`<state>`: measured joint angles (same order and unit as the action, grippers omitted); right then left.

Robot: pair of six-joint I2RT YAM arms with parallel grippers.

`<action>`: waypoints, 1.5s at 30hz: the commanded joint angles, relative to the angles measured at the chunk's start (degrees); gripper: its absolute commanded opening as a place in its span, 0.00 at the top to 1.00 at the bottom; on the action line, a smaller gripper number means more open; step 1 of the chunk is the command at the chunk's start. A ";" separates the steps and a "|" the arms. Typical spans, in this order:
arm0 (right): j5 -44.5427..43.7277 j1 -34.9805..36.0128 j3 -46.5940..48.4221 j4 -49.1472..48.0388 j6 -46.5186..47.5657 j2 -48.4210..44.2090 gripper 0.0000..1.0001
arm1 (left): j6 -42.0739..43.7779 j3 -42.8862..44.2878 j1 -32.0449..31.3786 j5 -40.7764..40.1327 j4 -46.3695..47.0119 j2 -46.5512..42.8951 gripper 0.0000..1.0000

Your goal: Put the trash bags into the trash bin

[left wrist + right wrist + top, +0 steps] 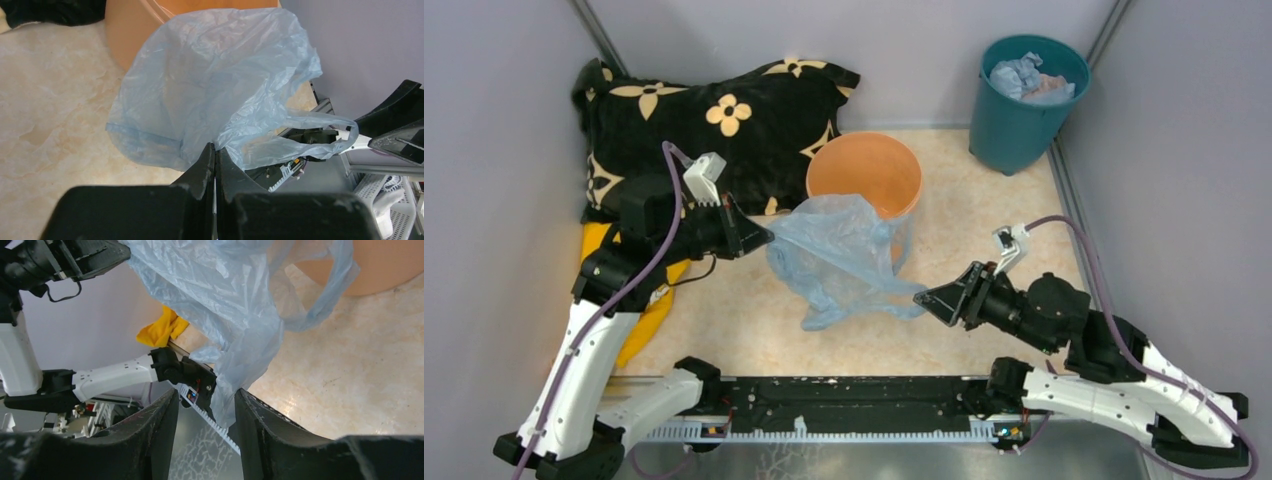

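Observation:
A pale blue see-through trash bag hangs stretched in front of the peach-orange trash bin, its upper part against the bin's near rim. My left gripper is shut on the bag's left edge; in the left wrist view the jaws meet on the film of the bag with the bin behind. My right gripper stands open at the bag's lower right end. In the right wrist view a corner of the bag dangles between its spread fingers, close to the right one.
A dark teal bucket with crumpled material in it stands at the back right. A black pillow with yellow flowers lies at the back left. A yellow cloth lies under my left arm. Grey walls close in both sides.

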<state>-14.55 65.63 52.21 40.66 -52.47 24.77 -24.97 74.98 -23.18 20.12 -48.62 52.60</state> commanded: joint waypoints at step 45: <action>-14.78 0.54 -5.59 -20.66 11.06 4.38 0.52 | -26.80 5.97 0.33 32.37 28.52 -2.41 1.00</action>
<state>-29.04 65.63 44.40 25.34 -43.40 28.29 -49.52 81.32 -23.09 50.17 -24.29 50.83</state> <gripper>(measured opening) 0.472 0.006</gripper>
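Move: My left hand already pinches the trash bag, whose middle lies about 12 cm to its right, 5 cm back and 6 cm lower. From this hand the orange bin is some 17 cm ahead, 18 cm right and 20 cm below. My right hand has the bag's middle about 17 cm left, 6 cm ahead and a little lower; the orange bin is roughly 28 cm ahead, 12 cm left and 18 cm below it. I keep the bag pinched in my left hand and lift it about 15 cm while drawing back and a little to the right, turning it clockwise and rolling its left side down, some 30 degrees each. With its fingers already half open and staying so, my right hand swings right and down, coming free of the bag's handle loop, then returns left, forward and up beside the bag's right edge. ##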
